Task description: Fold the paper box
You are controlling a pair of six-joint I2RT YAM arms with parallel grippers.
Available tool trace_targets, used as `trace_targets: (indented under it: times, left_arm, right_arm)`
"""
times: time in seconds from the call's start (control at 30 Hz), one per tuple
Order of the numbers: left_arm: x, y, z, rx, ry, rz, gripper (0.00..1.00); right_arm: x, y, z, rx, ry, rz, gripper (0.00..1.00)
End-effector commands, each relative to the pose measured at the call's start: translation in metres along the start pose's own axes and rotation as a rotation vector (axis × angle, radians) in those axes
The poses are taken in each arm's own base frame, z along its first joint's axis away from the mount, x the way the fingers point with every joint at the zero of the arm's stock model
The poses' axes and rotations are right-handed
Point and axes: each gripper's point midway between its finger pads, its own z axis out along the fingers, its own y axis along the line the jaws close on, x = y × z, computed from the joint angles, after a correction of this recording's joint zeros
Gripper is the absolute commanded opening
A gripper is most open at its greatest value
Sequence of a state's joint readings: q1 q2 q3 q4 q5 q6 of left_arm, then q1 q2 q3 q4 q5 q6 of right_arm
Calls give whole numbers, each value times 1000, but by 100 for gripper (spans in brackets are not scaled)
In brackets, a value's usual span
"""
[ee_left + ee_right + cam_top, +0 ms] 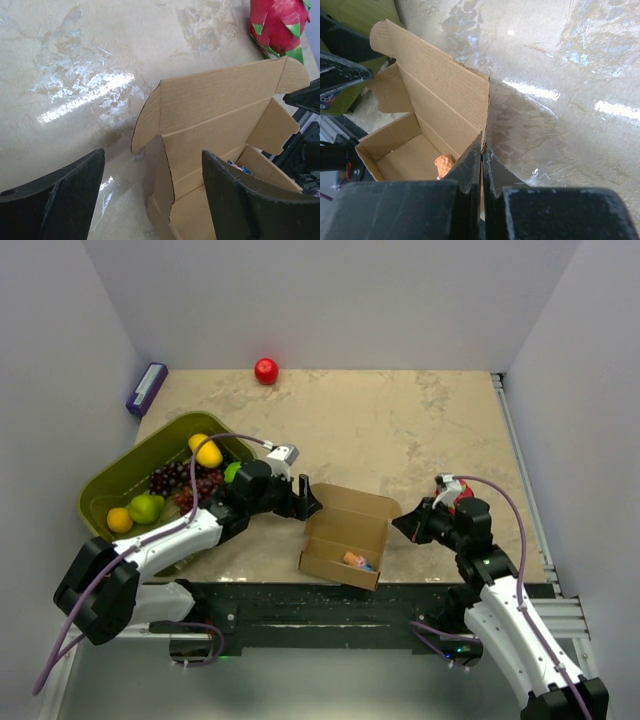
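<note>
The paper box point(345, 530) is brown cardboard, standing open near the table's front edge with its lid point(220, 95) tilted up at the back. A small orange cone toy point(444, 162) lies inside it. My left gripper point(308, 502) is at the box's left end, open. In the left wrist view its fingers point(55, 200) stand wide on either side of the box's upright left side flap point(167, 185) without touching it. My right gripper point(482, 147) is at the box's right end point(400, 524), shut on the thin edge of the right side wall.
An olive-green basket point(110, 490) of toy fruit stands at the left, beside my left arm. A red ball point(266, 370) lies at the back wall and a purple block point(147, 387) at the back left. A red-and-green dragon fruit toy point(280, 22) lies beyond the box's right end.
</note>
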State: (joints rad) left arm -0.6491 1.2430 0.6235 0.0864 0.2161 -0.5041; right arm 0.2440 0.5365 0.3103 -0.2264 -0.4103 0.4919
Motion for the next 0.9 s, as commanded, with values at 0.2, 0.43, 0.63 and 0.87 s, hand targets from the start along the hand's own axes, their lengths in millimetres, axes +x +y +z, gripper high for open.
trace_targets:
  times: [0.2, 0.43, 0.63, 0.87]
  left_arm:
    - [20, -27, 11, 16, 99, 64, 39]
    - [25, -28, 13, -54, 135, 99, 10]
    - [12, -31, 23, -91, 102, 118, 9]
    - [-42, -32, 31, -173, -48, 194, 10]
  right_arm:
    - [-36, 16, -7, -8, -88, -58, 0]
    - [-49, 18, -7, -4, -131, -64, 0]
    - [-70, 24, -10, -1, -209, -73, 0]
    - [-100, 33, -12, -5, -329, -95, 0]
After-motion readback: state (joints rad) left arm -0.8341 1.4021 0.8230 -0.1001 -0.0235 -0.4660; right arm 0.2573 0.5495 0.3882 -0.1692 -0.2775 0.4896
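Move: The paper box's left rear corner stands about 3 cm back, 2 cm right and 3 cm below the open left hand. The toy ice cream in the box lies roughly 18 cm back, 13 cm right and 10 cm below that hand. The shut right hand already pinches the box's right rear corner; from it the left rear corner is some 5 cm ahead and 21 cm left, about level, the ice cream about 11 cm back, 9 cm left and 9 cm below. Left hand dips back-right about 4 cm, pinches the left rear corner, then heads forward; right rises forward, still gripping. ##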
